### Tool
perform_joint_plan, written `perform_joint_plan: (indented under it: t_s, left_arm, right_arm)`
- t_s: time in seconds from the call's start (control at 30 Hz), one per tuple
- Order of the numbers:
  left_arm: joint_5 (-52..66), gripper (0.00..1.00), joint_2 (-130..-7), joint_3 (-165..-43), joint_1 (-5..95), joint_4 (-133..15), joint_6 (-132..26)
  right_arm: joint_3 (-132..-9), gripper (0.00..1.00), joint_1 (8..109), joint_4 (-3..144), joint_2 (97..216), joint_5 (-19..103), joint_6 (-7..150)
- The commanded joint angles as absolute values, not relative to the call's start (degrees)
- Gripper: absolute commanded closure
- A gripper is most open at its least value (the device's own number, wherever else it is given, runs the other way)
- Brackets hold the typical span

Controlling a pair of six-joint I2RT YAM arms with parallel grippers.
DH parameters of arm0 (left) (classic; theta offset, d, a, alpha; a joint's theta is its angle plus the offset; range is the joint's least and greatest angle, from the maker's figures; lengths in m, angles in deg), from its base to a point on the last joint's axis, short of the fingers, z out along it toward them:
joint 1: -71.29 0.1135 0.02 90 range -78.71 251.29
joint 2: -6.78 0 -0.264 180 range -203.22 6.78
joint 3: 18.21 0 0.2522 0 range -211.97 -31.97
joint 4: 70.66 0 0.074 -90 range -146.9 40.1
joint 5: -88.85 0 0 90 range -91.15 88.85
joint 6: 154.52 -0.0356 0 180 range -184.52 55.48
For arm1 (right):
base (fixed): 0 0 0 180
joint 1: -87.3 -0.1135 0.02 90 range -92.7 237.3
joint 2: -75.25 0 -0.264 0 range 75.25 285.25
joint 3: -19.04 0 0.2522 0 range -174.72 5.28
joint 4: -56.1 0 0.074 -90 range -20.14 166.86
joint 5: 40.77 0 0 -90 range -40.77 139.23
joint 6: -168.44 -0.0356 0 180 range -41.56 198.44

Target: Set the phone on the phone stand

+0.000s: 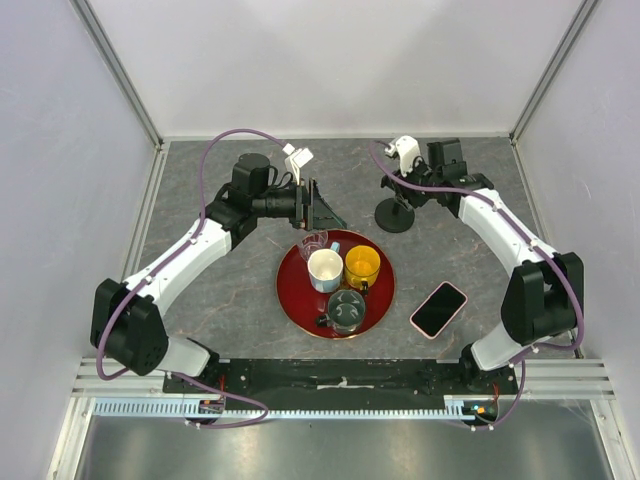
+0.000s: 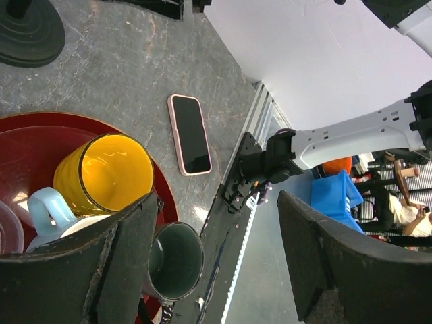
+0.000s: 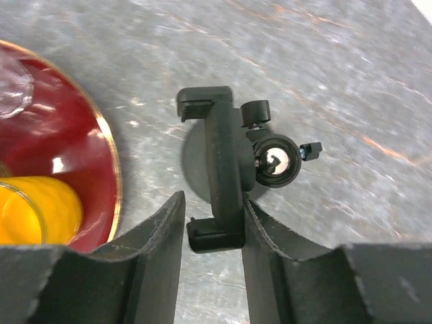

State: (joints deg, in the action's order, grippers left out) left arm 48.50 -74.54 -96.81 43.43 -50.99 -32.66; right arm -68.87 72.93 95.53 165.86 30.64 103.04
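Observation:
The phone (image 1: 438,309), black-screened with a pale pink edge, lies flat on the table at the front right, away from both grippers; the left wrist view also has the phone (image 2: 190,133). The black phone stand (image 1: 396,214) stands upright at the back right on its round base (image 2: 27,34). My right gripper (image 1: 403,188) reaches down over it. In the right wrist view the right gripper (image 3: 212,202) is part open around the lower end of the stand's clamp bracket (image 3: 223,162), a finger close against each side. My left gripper (image 1: 325,212) hangs open and empty above the tray's far edge, and its wrist view shows the left gripper (image 2: 217,202) holding nothing.
A round red tray (image 1: 290,290) in the middle holds a white cup (image 1: 325,268), a yellow cup (image 1: 362,265), a dark cup (image 1: 347,308) and a clear glass (image 1: 314,243). White walls enclose the back and sides. The arms' black base rail (image 1: 340,378) runs along the near edge.

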Motion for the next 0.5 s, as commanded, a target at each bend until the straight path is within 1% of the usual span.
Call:
perform_joint_plan:
  t_s: [0.0,0.03,0.07,0.1,0.23,0.33,0.37,0.4,0.43,0.47]
  left_arm:
    - [49.83,0.22,-74.87,-97.1,43.51,-51.63,-34.46]
    - [49.83,0.22,-74.87,-97.09,43.51,-51.71,-34.37]
    - [49.83,0.22,-74.78,-97.09,43.51,-51.71,-34.37]
    - [50.0,0.22,-74.78,-97.09,43.51,-51.71,-34.46]
    - [49.91,0.22,-74.78,-97.09,43.51,-51.71,-34.28]
    - [50.0,0.21,-74.52,-97.1,43.43,-51.71,-34.28]
    - [50.09,0.21,-74.52,-97.09,43.43,-51.63,-34.28]
    - [50.09,0.21,-74.35,-97.09,43.43,-51.63,-34.28]
    - [50.09,0.21,-74.43,-97.09,43.43,-51.71,-34.28]
    - [50.18,0.21,-74.43,-97.18,43.43,-51.71,-34.2]
  right_arm:
    - [-69.17,0.45,73.67,91.04,164.38,38.57,100.16]
    - [-68.99,0.4,73.67,90.6,163.85,40.07,98.14]
    - [-68.73,0.13,73.67,89.99,162.63,42.35,96.73]
    - [-68.38,0.02,73.67,89.2,161.83,44.55,95.33]
    - [-68.11,0.02,73.67,91.55,157.44,56.93,83.83]
    - [-67.86,0.02,73.59,98.41,154.01,63.61,72.67]
    - [-66.54,0.02,73.67,99.64,151.22,74.78,64.02]
    - [-62.96,0.02,73.85,102.0,149.63,79.68,59.85]
    - [-61.19,0.02,74.02,103.24,148.3,82.34,56.24]
    - [-59.52,0.02,74.46,104.47,145.59,82.45,54.29]
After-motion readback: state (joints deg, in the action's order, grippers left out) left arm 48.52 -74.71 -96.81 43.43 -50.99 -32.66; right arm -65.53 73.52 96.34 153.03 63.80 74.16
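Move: The right fingers still hold the upright phone stand by its cradle, its base under them and its middle some 5 cm below. The phone lies about 22 cm back and 12 cm to the right of this gripper, 11 cm lower. The red plate is around 15 cm back and 16 cm left, the yellow mug 11 cm back and 9 cm left. From the left gripper the phone is roughly 11 cm back, 29 cm right and 20 cm below. Open the right gripper wide to let go of the phone stand's cradle, sliding it slightly forward and right as it opens. Then carry it clear of the stand to the right and up, easing back at the end, about 9 cm right and 6 cm up in all, while turning the hand some 45 degrees clockwise. ##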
